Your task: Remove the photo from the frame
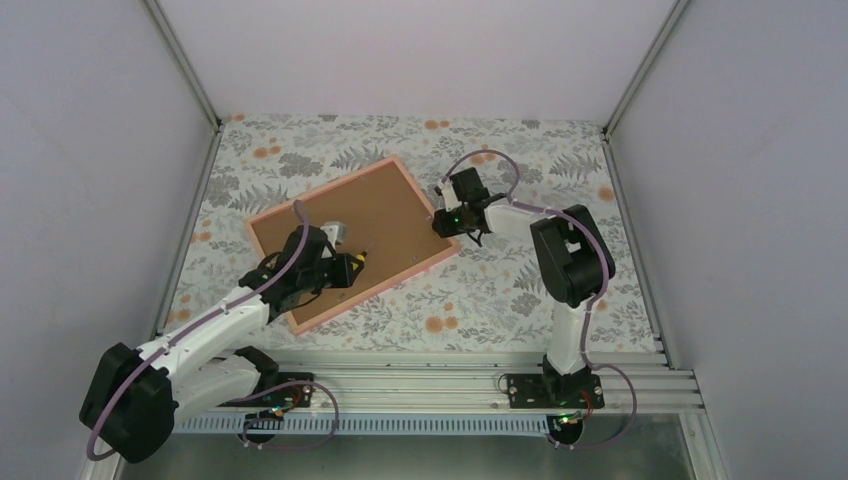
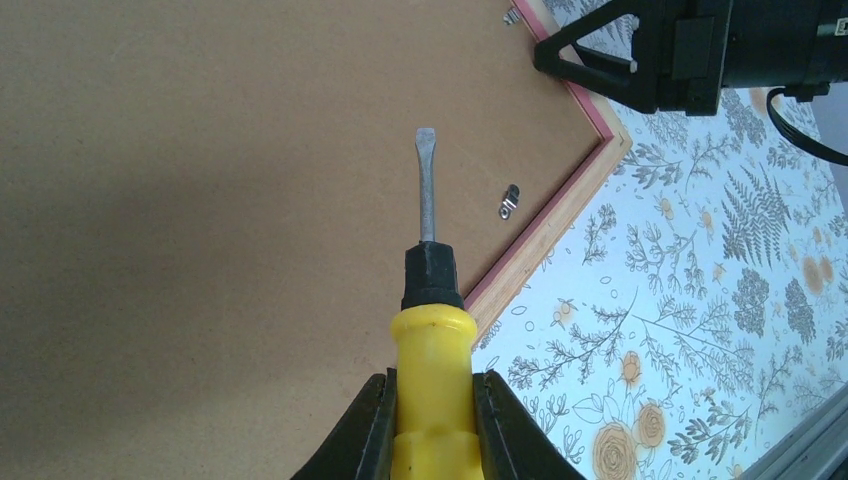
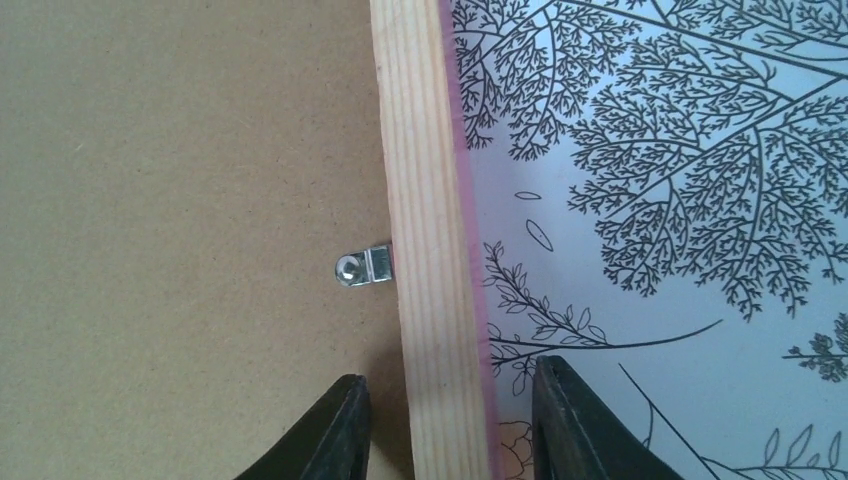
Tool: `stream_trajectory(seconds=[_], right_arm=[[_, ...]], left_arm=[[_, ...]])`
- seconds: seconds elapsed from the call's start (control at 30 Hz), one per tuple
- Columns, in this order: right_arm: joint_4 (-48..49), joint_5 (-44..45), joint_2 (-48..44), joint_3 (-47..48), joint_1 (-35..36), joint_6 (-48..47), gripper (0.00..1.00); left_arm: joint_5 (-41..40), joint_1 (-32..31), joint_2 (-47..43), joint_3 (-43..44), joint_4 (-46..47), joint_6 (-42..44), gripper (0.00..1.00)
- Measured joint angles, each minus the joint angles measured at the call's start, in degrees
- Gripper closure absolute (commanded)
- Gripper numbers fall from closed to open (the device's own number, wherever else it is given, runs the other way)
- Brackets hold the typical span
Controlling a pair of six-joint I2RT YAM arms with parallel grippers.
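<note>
The frame [image 1: 400, 281] lies face down on the flowered cloth, and its brown backing board [image 1: 370, 205] fills it. The photo is hidden under that board. My left gripper [image 1: 340, 270] hangs over the board's near half, shut on a yellow-handled screwdriver [image 2: 432, 330] whose flat blade points across the board [image 2: 200, 200]. My right gripper [image 3: 445, 420] is at the frame's right edge. Its jaws straddle the pale wooden rail [image 3: 425, 200] with a gap on each side, one over the board, one over the cloth. A small metal clip [image 3: 362, 267] sits at the rail's inner side.
A second metal clip [image 2: 510, 203] lies on the board near the frame's corner [image 2: 615, 150]. Grey walls enclose the flowered cloth [image 1: 480, 310] on three sides. An aluminium rail [image 1: 420, 385] with the arm bases runs along the near edge.
</note>
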Motion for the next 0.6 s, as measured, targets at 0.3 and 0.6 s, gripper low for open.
stream_trajectory(seconds=[0.3, 0.6], right_arm=[[1.14, 1.29, -0.33, -0.74, 0.81, 1.09, 0.86], [3.76, 3.80, -3.96, -5.97, 3.56, 6.71, 0.96]], left_arm=[[0.02, -2.19, 2.08, 0.02, 1.64, -0.02, 0.98], [0.35, -4.59, 7.08, 1.62, 4.24, -0.02, 0.98]])
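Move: The left hand holds the screwdriver, and the near metal clip on the frame's back lies about 9 cm ahead, 11 to its right and 9 below. The frame's right-hand corner is some 11 cm ahead and 20 to the right. The right hand's open fingers straddle the right rim, about a centimetre below. From it the rim clip is about 3 cm ahead and 2 left, and the near metal clip 6 cm back and 4 left. Right fingers close onto the rim from both sides and pinch it, then drag it about 2 cm back towards the base, drifting a little left. Meanwhile the left hand, keeping its grip on the yellow screwdriver, travels about 3 cm right and sinks 1 cm, turning slightly clockwise, bringing the blade towards the near metal clip. ##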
